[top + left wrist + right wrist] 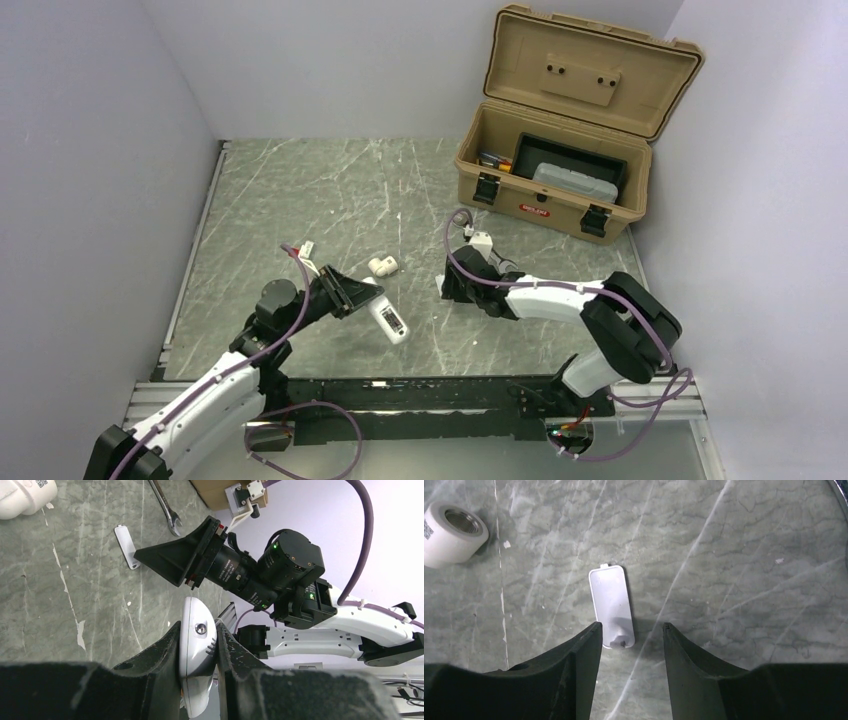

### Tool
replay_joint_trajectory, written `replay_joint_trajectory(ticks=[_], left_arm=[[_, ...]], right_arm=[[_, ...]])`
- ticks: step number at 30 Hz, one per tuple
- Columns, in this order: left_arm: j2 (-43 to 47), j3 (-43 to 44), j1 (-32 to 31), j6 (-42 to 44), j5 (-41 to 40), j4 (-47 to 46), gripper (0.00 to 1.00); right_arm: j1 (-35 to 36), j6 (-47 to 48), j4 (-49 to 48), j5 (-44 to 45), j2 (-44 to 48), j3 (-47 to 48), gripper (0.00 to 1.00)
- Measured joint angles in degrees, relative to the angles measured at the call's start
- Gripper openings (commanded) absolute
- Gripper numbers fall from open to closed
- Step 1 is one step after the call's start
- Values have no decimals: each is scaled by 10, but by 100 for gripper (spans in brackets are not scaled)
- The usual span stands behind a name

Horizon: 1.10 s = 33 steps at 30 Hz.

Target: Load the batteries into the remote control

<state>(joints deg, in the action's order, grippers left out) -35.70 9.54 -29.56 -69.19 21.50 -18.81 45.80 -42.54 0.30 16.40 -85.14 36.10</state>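
The white remote control [391, 323] is clamped edge-on between my left gripper's [362, 296] fingers and held off the table; in the left wrist view the remote [198, 640] fills the shut jaws of the left gripper [198, 647]. My right gripper [448, 287] is open and low over the table. In the right wrist view the right gripper [631, 630] has a flat white battery cover [611, 605] lying just ahead of its open jaws, nearer the left finger; the cover also shows in the left wrist view [125, 545]. Dark batteries show in the remote's open compartment in the top external view.
A stubby white pipe fitting [383, 265] lies between the two grippers and shows at the right wrist view's left edge [451, 535]. A silver wrench [165, 505] lies past the cover. An open tan toolbox [560, 190] stands at the back right.
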Motion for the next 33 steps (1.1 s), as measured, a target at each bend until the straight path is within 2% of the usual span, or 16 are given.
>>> replay_joint_trajectory(ticks=[7, 19, 24, 33], left_arm=[[0, 0, 0, 0, 0, -2, 0], [-10, -13, 0, -3, 0, -14, 0], [-21, -13, 0, -3, 1, -19, 0], [-28, -14, 1, -4, 2, -30, 0]], right_arm=[[-7, 2, -31, -2, -31, 16, 38], [-8, 16, -29, -8, -57, 38, 34], [3, 18, -10, 1, -58, 43, 33], [49, 24, 40, 63, -86, 81, 22]])
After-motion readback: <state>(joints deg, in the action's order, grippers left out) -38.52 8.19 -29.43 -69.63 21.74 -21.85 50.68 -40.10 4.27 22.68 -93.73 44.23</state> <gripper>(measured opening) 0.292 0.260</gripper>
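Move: The battery cover lies flat almost under the right fingertips, its middle about 1 cm ahead, 2 cm to their left and 1 cm below. From the same hand, the white pipe elbow is roughly 5 cm ahead and 13 cm left, the wrench about 11 cm ahead and 7 cm right. The remote, held by the left hand, hangs some 10 cm back, 11 cm left and 14 cm higher. From the left hand the cover is around 7 cm ahead, 11 cm right and 15 cm below. The right fingertips come onto the battery cover, the left one over its face and the right one by its right edge, seeming to nudge its near end left. They slide low about 2.5 cm forward and left, then draw back over 1 cm while edging left and sinking slightly; the hand rolls its left side down nearly 10 degrees and the fingers close to half their gap. ##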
